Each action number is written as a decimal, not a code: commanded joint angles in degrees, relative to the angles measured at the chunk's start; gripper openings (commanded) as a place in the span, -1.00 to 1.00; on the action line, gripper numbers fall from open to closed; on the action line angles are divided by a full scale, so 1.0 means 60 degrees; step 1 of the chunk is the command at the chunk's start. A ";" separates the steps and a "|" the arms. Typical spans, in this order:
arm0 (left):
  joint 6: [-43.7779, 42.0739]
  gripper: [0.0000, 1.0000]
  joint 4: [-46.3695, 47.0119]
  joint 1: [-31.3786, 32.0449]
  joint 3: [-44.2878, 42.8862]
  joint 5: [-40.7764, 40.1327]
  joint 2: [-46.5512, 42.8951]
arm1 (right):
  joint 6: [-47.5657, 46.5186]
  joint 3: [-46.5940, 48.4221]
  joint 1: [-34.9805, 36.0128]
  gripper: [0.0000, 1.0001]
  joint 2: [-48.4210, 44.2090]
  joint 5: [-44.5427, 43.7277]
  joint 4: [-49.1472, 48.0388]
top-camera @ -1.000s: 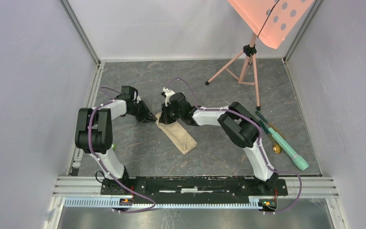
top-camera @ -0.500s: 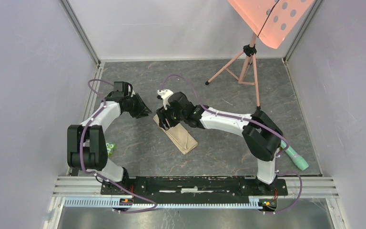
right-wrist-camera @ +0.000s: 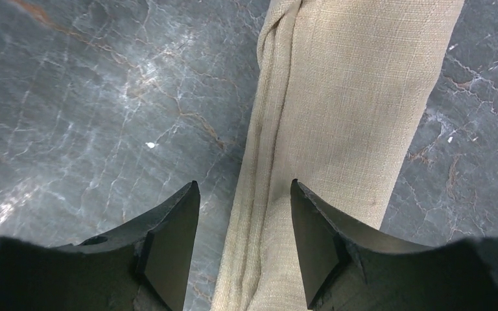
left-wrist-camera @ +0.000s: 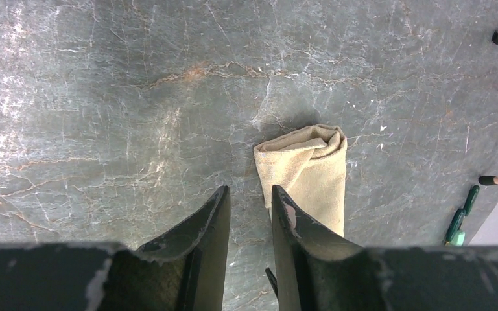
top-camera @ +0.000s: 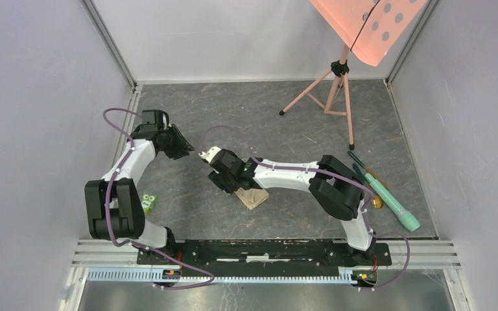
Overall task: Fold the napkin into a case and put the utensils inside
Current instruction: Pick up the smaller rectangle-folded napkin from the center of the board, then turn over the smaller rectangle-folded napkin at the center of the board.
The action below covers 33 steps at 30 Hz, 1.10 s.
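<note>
The napkin [top-camera: 254, 197] lies on the table as a narrow, long beige case; only its near end shows from above. My right gripper [top-camera: 224, 184] hangs open just over it. In the right wrist view the fingers straddle the cloth [right-wrist-camera: 343, 97] lengthwise, the right gripper [right-wrist-camera: 243, 189] gripping nothing. My left gripper [top-camera: 185, 149] is off to the upper left, clear of the cloth. Its jaws [left-wrist-camera: 249, 194] stand slightly open and empty, with the folded napkin [left-wrist-camera: 311, 168] just ahead. A gold utensil [top-camera: 377, 202] peeks out at the right, partly hidden by a mint-green cylinder.
A mint-green cylinder [top-camera: 392, 202] and a dark green stick [top-camera: 356, 160] lie by the gold utensil at the right. A small green frog toy [top-camera: 148, 203] sits near the left arm. A pink stand [top-camera: 337, 87] rises at the back right.
The right gripper opened, let go of the napkin's far end and slid toward the near side along the cloth. The left gripper pulled back to the upper left and opened a little.
</note>
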State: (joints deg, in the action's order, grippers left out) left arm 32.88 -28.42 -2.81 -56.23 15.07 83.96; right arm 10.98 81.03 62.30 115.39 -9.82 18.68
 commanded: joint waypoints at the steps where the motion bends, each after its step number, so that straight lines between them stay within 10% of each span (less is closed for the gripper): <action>1: -0.0328 -0.26 0.0078 -0.0019 -0.0154 0.0067 -0.0410 | -0.0273 0.0667 0.0184 0.19 0.0389 -0.0948 0.0267; 9: -0.0343 -0.26 0.0116 -0.0048 -0.0136 0.0044 -0.0559 | -0.0435 0.1316 0.0557 0.05 0.1225 -0.2129 0.0825; 18: -0.0443 -0.26 0.0038 -0.0089 -0.0148 -0.0343 -0.0877 | -0.0466 0.1346 0.0910 -0.99 0.1155 -0.3273 0.0594; 28: -0.0742 -0.26 -0.0001 -0.0111 -0.0135 -0.1534 -0.1801 | 0.1711 0.0060 -0.0096 -0.99 -0.1313 0.3845 -0.1107; 33: -0.0863 -0.25 -0.0112 -0.0197 -0.0217 -0.1907 -0.1964 | 0.4392 -0.2410 -0.0830 -0.99 -0.1792 0.7481 -0.4597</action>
State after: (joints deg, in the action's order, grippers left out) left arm 31.24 -28.73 -3.38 -56.23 7.25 73.91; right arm 21.65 77.10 60.14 106.98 11.42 10.72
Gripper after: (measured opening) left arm 0.372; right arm 0.022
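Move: The smaller rectangle-folded napkin lies just under the open right fingers, its middle about 2 cm ahead, 3 cm to the right and 2 cm below; its near-left long edge runs between the fingertips. Its far end is some 10 cm ahead and 5 cm to the left, and the green toy sits about 25 cm left and 5 cm back. From the left hand, the napkin's middle is roughly 8 cm back, 16 cm right and 8 cm below. Sink the right gripper about 1.5 cm, easing 1 cm forward as it tilts, and close its fingers to pinch the napkin's near-left long edge around mid-length. Then lift some 8 cm, drawing back 5 cm and a little left, the wrist swinging about 40 degrees so the fingers point more leftward. Meanwhile raise the left gripper about 5 cm and shift it left, away from the napkin, its fingers staying part-open. ##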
